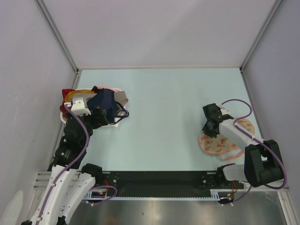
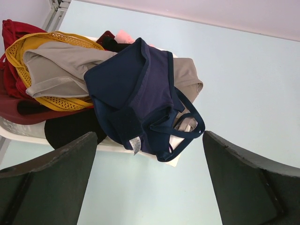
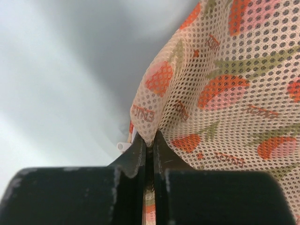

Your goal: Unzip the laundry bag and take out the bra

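The laundry bag (image 1: 216, 144) is a beige-pink mesh pouch with red-orange motifs, lying at the right near the table's front. My right gripper (image 1: 209, 130) is shut on a pinched fold of its mesh (image 3: 197, 84); a small white zip pull (image 3: 123, 146) shows beside the left finger. My left gripper (image 1: 104, 118) is open and empty, its fingers (image 2: 47, 183) wide apart just in front of a heap of garments (image 2: 117, 84). A navy bra (image 2: 140, 101) lies on top of that heap, its strap hanging over the edge.
The heap holds red, yellow, grey and black garments on a white tray (image 2: 61, 146) at the table's far left (image 1: 101, 104). Grey walls and metal frame posts (image 1: 61, 37) enclose the pale blue table (image 1: 164, 103).
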Action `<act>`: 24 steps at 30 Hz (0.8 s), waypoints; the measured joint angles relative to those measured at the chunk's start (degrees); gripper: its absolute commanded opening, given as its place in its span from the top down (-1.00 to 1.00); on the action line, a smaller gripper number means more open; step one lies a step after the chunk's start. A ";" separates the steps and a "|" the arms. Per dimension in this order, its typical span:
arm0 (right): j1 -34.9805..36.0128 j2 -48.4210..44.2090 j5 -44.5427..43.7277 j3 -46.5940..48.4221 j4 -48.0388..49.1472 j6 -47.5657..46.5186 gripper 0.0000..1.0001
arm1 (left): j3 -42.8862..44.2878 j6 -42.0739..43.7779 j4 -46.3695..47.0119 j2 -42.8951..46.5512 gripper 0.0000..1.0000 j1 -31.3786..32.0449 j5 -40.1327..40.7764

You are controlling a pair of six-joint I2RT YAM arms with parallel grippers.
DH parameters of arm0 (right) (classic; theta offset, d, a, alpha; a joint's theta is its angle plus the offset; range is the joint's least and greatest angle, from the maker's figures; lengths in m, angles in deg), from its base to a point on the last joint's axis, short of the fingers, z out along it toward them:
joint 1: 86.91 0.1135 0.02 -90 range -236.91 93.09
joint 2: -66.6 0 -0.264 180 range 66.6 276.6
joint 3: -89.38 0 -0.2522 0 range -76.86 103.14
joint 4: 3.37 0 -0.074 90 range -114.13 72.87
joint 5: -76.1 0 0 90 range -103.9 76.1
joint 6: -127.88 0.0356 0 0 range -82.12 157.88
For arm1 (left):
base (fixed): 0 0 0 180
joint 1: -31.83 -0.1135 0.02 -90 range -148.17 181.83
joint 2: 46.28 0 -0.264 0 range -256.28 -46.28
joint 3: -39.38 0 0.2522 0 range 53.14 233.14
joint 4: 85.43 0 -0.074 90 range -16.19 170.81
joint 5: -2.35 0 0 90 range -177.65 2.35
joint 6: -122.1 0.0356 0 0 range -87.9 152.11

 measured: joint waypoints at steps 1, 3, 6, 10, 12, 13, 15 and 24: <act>0.48 0.17 0.35 0.07 0.48 -0.26 1.00 | 0.00 0.00 0.00 0.00 -0.99 0.00 0.02; 1.81 1.09 0.48 0.81 0.66 -0.74 1.00 | 0.00 0.00 0.00 0.02 -0.99 0.00 0.02; 5.75 3.87 0.15 3.48 0.74 -1.57 1.00 | 0.00 0.00 0.00 0.15 -0.99 0.00 0.00; 14.19 8.00 -1.75 8.85 0.87 -3.08 1.00 | 0.00 0.00 0.00 0.11 -0.99 0.00 0.00; 18.40 10.54 -2.73 12.20 1.05 -4.26 1.00 | 0.00 0.02 0.00 0.09 -0.99 0.00 -0.02; 20.48 12.22 -3.28 14.14 1.27 -4.98 1.00 | 0.00 0.02 0.00 0.09 -0.99 0.00 -0.02; 24.00 15.23 -3.72 17.51 2.12 -6.64 1.00 | 0.00 0.02 0.00 0.09 -0.99 0.00 -0.02; 34.56 23.12 0.24 23.08 8.57 -13.88 0.90 | 0.00 0.04 0.00 0.09 -1.00 0.00 -0.02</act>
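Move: The right hand, low at the table, already has the laundry bag's left edge shut in its fingers; the bag's middle lies some 12 cm to its right and 2 cm nearer the base. The bare middle of the table, where the bag is taken, is about 23 cm to its left and 2 cm farther out. A navy garment on the clothes pile lies roughly 58 cm left and 18 cm ahead. From the left hand, the bag is about 65 cm right, 2 cm back and 23 cm below. Still pinching the edge of the laundry bag, the right hand pulls it left across the table towards the bare middle, about 23 cm, quickening after a slow start. On the way it swings some 4 cm forward, then eases half of that back, and keeps within a few centimetres of its starting height. The wrist turns counter-clockwise by nearly 50 degrees and the fingers stay shut. ##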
